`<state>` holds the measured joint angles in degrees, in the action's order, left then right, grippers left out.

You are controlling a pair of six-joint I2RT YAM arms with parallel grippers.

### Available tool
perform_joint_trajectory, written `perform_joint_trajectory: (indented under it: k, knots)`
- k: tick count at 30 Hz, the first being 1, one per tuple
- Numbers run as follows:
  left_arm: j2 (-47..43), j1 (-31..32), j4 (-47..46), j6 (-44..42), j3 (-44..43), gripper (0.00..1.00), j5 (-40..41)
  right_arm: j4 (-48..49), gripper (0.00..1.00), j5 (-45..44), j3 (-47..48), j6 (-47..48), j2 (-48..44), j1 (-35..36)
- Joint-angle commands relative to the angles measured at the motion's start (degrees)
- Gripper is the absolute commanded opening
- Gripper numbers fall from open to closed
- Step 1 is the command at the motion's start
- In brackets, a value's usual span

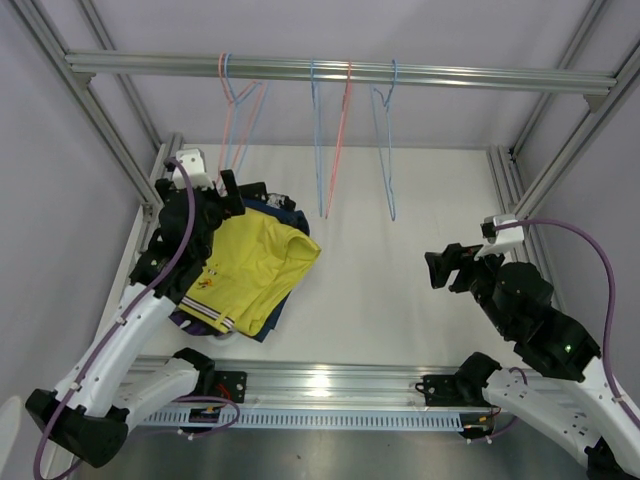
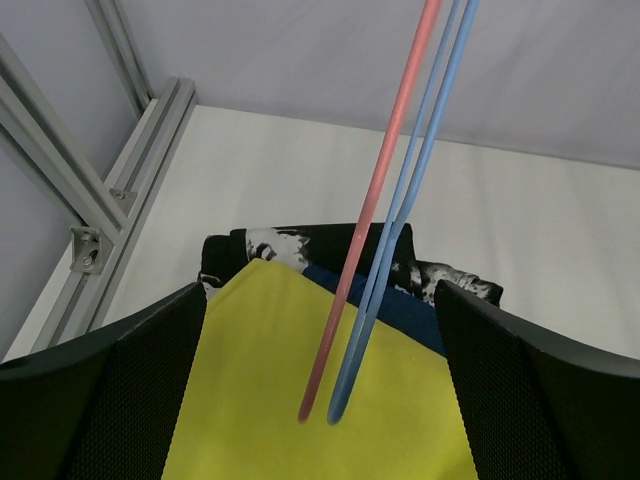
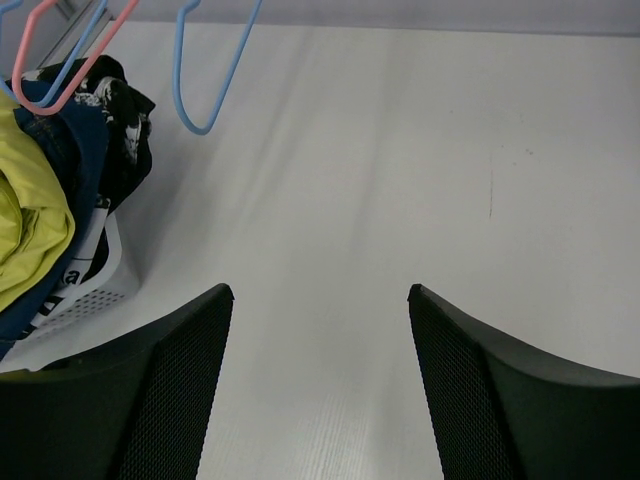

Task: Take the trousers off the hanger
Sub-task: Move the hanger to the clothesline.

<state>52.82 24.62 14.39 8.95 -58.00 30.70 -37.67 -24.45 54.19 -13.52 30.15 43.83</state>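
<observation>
A heap of clothes lies at the table's left, with a printed yellow piece [image 1: 250, 265] on top. Navy cloth [image 1: 291, 216] and a black speckled piece [image 2: 445, 276] stick out beneath it. Several thin wire hangers hang bare from the rail: a pink one [image 1: 228, 110], blue ones [image 1: 317, 140] [image 1: 386, 150] and a red one [image 1: 341, 125]. My left gripper [image 1: 233, 192] hovers open over the heap's far end, holding nothing. In the left wrist view, a pink hanger [image 2: 365, 230] and a blue hanger [image 2: 405, 220] dangle between its fingers, above the yellow cloth [image 2: 260, 400]. My right gripper [image 1: 448, 268] is open and empty over bare table.
The heap sits in a white basket [image 3: 92, 290], seen in the right wrist view. The metal rail [image 1: 450, 73] spans the back of the frame, with aluminium posts at both sides [image 1: 95, 110] [image 1: 560, 150]. A slotted track [image 1: 330, 385] runs along the near edge.
</observation>
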Motion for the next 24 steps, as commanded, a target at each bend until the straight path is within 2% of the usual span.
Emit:
perform_joint_trajectory:
  k: [1,6,7,8,10,11,13,18,24]
  knots:
    - [1.0,-2.2,0.7,0.4,-2.9,1.0,-4.0,1.8,0.75,0.9,-0.7,-0.2,-0.2,0.5]
    - [0.6,-2.3,-1.1,-0.2,-1.6,0.97,-7.6,1.8,0.76,1.2,-1.3,-0.5,-1.2,0.6]
    - [0.9,-2.3,-1.1,-0.2,-1.6,0.93,-9.0,2.0,0.76,1.2,-1.4,-0.5,-1.4,0.6]
    - [1.3,-2.3,-1.3,-0.3,-1.7,0.82,-10.1,2.0,0.77,1.1,-1.6,-0.4,-1.5,0.6]
    - [1.9,-2.3,-1.3,-0.2,-2.0,0.7,-12.1,1.8,0.77,0.8,-1.5,-0.5,-1.8,0.7]
    - [2.5,-2.3,-0.7,-0.1,-2.4,0.59,-13.6,1.9,0.77,0.7,-1.7,-0.5,-1.8,0.7]
    - [2.8,-2.3,-0.2,0.3,-2.6,0.47,-14.7,1.9,0.77,0.5,-1.7,-0.5,-1.9,0.7]
    - [2.8,-2.3,0.0,0.4,-2.6,0.34,-16.3,1.8,0.77,0.1,-1.9,-0.8,-1.9,0.8]
    - [2.6,-1.8,0.9,1.1,-2.9,0.12,-17.2,2.0,0.78,-0.1,-2.3,-0.6,-1.9,0.8]
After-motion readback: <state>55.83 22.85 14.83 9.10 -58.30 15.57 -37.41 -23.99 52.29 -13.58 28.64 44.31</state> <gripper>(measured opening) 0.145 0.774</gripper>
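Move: The lower ends of the paired pink and blue hangers hang between the left hand's open jaws, roughly 2 cm ahead of its hand point and about level with it. The middle blue hanger's lower end is some 15 cm to its right and about 2 cm ahead; the yellow trousers lie about 20 cm below, some 8 cm back and 3 cm right. From the right hand, the paired ends are about 12 cm ahead, 32 cm left and slightly higher. The left jaws close from wide open to nearly shut and pinch the pink and blue hangers together near their lower ends. As they shut, the hand swings right about 4 cm towards the middle blue hanger, its wrist yawing some 13 degrees clockwise, and settles about 2 cm lower. ##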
